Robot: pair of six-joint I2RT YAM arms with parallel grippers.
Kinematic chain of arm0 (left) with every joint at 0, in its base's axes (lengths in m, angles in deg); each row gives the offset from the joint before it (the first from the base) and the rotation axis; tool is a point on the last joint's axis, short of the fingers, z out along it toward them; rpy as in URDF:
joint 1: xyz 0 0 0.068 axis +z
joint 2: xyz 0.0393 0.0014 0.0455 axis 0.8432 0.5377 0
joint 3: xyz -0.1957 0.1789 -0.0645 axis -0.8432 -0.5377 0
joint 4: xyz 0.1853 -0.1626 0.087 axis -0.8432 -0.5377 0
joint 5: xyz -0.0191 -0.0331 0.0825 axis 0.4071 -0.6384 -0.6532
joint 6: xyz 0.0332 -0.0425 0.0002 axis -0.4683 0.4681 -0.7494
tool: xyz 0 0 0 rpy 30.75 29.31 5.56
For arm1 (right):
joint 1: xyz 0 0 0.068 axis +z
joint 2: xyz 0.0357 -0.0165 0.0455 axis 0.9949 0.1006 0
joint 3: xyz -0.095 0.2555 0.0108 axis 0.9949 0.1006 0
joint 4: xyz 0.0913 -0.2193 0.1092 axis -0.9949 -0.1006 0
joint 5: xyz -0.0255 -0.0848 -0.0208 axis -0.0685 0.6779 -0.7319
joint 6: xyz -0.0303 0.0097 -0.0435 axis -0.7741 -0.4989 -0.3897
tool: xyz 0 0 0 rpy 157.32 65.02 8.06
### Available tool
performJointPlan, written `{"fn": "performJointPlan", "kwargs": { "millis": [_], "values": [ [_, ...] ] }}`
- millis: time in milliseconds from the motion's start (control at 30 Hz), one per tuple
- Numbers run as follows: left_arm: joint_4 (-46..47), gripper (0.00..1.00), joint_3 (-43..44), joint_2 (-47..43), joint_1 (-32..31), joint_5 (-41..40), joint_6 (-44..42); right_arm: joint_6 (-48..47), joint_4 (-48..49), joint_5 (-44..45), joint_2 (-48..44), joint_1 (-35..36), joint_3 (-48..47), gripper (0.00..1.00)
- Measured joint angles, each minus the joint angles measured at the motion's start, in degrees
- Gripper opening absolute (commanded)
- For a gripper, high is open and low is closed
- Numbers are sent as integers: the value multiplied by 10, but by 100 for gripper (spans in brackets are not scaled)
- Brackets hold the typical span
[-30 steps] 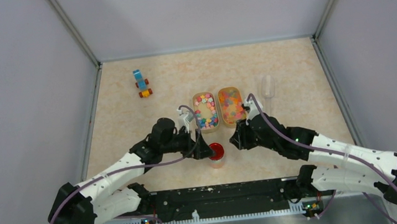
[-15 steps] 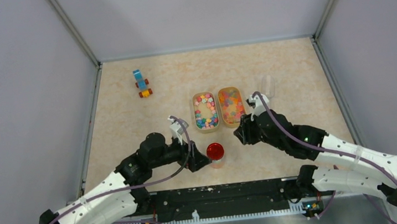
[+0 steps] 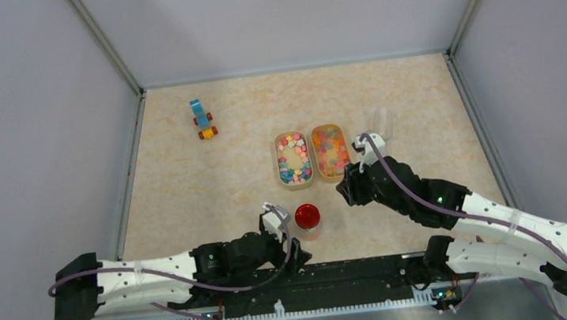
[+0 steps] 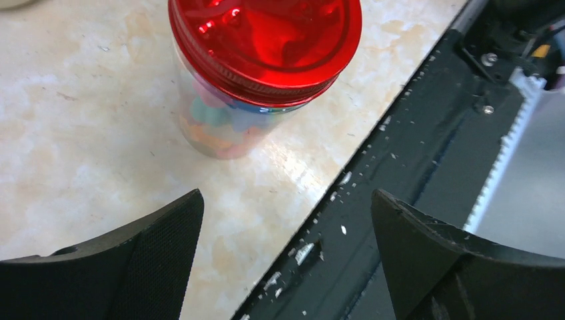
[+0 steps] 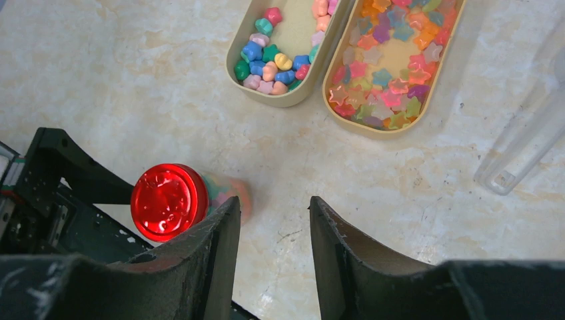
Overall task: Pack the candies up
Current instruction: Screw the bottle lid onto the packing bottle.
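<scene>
The candies lie in two tan oval trays mid-table, opaque ones in the left tray and translucent ones in the right tray. More candies fill a clear jar closed by a round red lid near the front edge. My left gripper is open and empty, just short of the jar over the table's front edge. Right of the jar, my right gripper hangs open over bare table with nothing between its fingers.
A blue-and-orange toy vehicle sits at the back left. A clear plastic tube lies right of the trays. The black base rail runs along the near edge. Grey walls enclose the table.
My left gripper has pulled back from the jar to the near edge, its arm now lying low. My right gripper has drifted slightly away from the jar and widened.
</scene>
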Motion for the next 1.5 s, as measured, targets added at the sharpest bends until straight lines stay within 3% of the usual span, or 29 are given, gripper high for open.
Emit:
{"fn": "performJointPlan", "kwargs": {
  "millis": [133,367,767,1100,1333,1500],
  "values": [
    [73,99,-12,64,-46,-93,-21,-3,1,1,-7,0,0,43],
    [241,99,-43,193,-55,-181,-71,-7,1,3,-12,0,0,44],
    [529,99,-47,446,-55,-232,-122,-9,-5,4,-31,0,8,45],
    [728,98,-48,576,-56,-238,-176,2,-5,-6,-47,0,43,45],
    [802,89,-42,635,-56,-240,-232,9,28,-31,-21,0,47,44],
    [834,71,-38,663,-56,-236,-267,10,59,-66,10,-1,47,44]
  ]
}}
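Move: The lidded packing bottle stands about 8 cm ahead of the left hand, some 5 cm to its right and 5 cm lower. Roughly 22 cm beyond the bottle are two trays: the star-candy tray some 9 cm right of the bottle's line, the bead tray about 2 cm left of it, both lying some 7 cm below the hand. From the right hand the bottle is roughly 9 cm left, 3 cm back and 15 cm down. The left hand, wide open, swings in low around the bottle below its red lid, travelling about 6 cm forward and as much down, then some 4 cm to the right, while the wrist tips up about 30 degrees so that the fingers lie nearly level on either side of the glass, and just at the end they begin to close. The right hand, half open, first rises slightly and drifts right, then sinks and comes left towards the bottle, ending a couple of centimetres lower and farther left. ##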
